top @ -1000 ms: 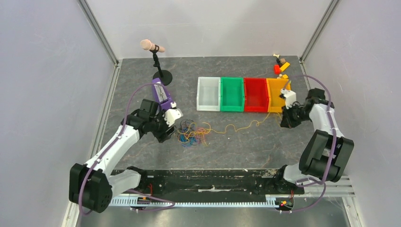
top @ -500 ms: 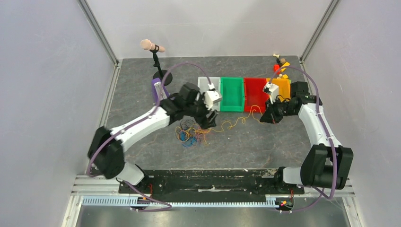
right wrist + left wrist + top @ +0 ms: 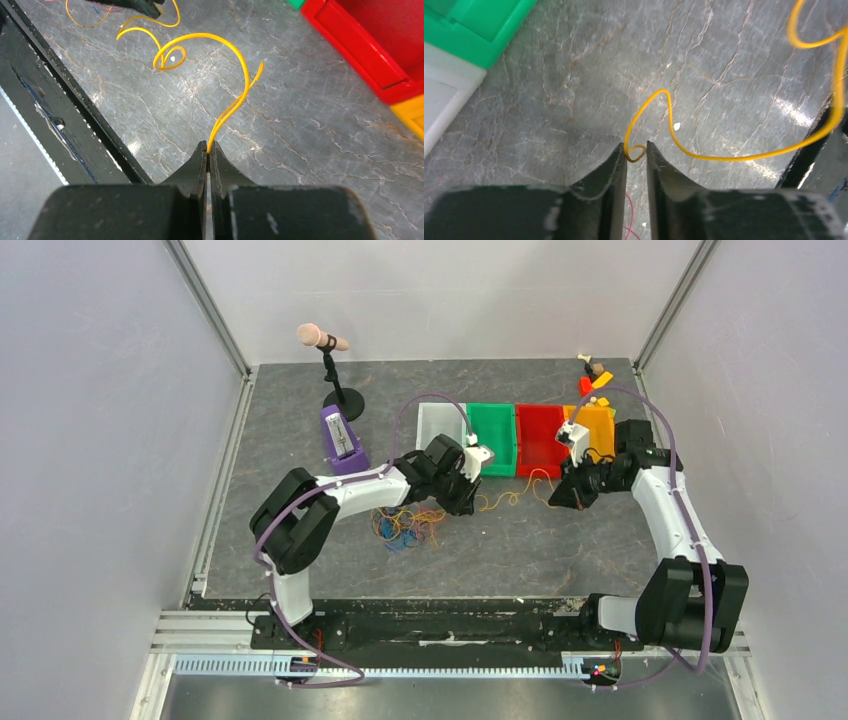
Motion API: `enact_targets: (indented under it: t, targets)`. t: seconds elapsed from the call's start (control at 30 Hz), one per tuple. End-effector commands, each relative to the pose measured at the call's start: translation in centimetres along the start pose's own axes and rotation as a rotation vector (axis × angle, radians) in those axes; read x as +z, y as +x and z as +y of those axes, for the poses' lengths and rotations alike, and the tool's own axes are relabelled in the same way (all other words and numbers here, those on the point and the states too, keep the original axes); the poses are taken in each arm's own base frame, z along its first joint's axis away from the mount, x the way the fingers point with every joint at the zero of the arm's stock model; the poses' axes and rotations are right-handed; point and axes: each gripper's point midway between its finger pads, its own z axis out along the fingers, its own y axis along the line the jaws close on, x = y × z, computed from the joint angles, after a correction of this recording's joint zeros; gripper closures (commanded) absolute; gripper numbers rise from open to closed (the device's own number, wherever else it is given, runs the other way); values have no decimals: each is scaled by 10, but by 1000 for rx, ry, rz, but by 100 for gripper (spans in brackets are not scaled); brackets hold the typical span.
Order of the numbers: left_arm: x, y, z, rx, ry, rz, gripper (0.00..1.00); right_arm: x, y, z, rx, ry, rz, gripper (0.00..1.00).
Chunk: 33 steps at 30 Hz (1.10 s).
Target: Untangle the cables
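The cables lie as a tangled clump [image 3: 405, 525] of yellow, red and blue wires on the grey tabletop. One yellow cable [image 3: 510, 498] runs out of it to the right in loose curls. My left gripper [image 3: 468, 502] reaches over this strand just right of the clump. Its jaws stand narrowly apart, and a small loop of the yellow cable [image 3: 636, 153] sits between the tips [image 3: 635, 145]. My right gripper [image 3: 556, 498] is shut on the yellow cable's far end [image 3: 235, 100], which is pinched at the fingertips [image 3: 208, 145].
A row of bins stands behind the cable: white [image 3: 440, 430], green [image 3: 492, 435], red [image 3: 540, 435] and yellow [image 3: 598, 425]. A microphone stand [image 3: 335, 380] and a purple object [image 3: 342, 438] are at the back left. Small toys [image 3: 595, 375] lie in the back right corner.
My left arm swung right from the clump to the yellow strand; its jaws widened, then narrowed around a loop. My right gripper carried the cable end left, so the strand slackened.
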Motion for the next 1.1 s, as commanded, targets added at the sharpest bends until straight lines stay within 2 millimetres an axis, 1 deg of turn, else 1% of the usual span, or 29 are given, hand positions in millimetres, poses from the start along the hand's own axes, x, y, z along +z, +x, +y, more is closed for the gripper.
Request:
enact_targets:
  t: [0.0,0.03,0.07,0.13,0.17,0.2,0.23,0.3,0.33,0.4,0.47,0.53,0.6,0.67,0.73,0.8,0.87,0.97,1.07]
  targets:
    - [-23,-69,-27,-29,83,-223,91,4,0,8,-5,-39,-28,100]
    - [-31,-76,-34,-29,106,-244,97,6,-1,7,2,-44,-39,100]
    - [-43,-86,-43,-20,138,-277,98,8,-2,8,11,-51,-47,100]
    - [-72,-106,-64,13,213,-350,98,11,-9,11,14,-75,-69,100]
    - [-87,-116,-73,21,238,-385,98,13,-14,15,8,-91,-81,100]
    - [-100,-122,-79,18,262,-406,98,14,-20,19,0,-105,-94,100]
    - [-116,-134,-87,27,293,-460,98,15,-29,25,-17,-126,-111,100]
    - [-137,-142,-96,14,335,-508,98,16,-47,38,-48,-160,-151,100]
    - [-145,-144,-98,-5,347,-522,98,15,-57,44,-69,-176,-177,100]
    - [-155,-147,-101,-54,376,-535,98,15,-75,62,-120,-217,-215,100]
    - [-159,-147,-100,-90,398,-537,98,12,-89,76,-142,-246,-258,98]
    - [-158,-144,-99,-117,404,-529,98,9,-103,87,-155,-265,-312,90]
    - [-156,-142,-96,-144,411,-526,98,7,-114,98,-174,-281,-365,87]
    - [-157,-142,-92,-161,406,-532,98,7,-118,107,-204,-293,-396,79]
    - [-158,-144,-87,-186,402,-541,98,9,-117,114,-228,-308,-395,74]
    - [-160,-145,-86,-192,408,-545,98,12,-114,117,-236,-316,-387,62]
    - [-162,-146,-89,-188,421,-544,98,16,-115,119,-239,-311,-385,56]
    - [-163,-147,-93,-208,452,-540,98,22,-123,117,-247,-275,-399,44]
    - [-165,-149,-97,-236,487,-541,98,29,-133,112,-261,-219,-424,41]
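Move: The left fingers already straddle the yellow cable just above the table, with the strand at the hand point. The tangle lies about 14 cm to the left and 4 cm back; the green bin stands some 16 cm ahead and 7 cm right, the white bin 16 cm ahead and 5 cm left. From the right hand, still pinching the yellow cable farther along, that strand is about 22 cm left, 1 cm ahead and 9 cm below. Straight up for some 22 cm goes the left hand once its fingers have shut on the yellow cable, its wrist rolling about 40 degrees until the fingers point nearly level to the right. The right hand travels about 13 cm left and then also up towards it, fingers tipping up, opening to let go of its part of the cable beside the left fingertips. ##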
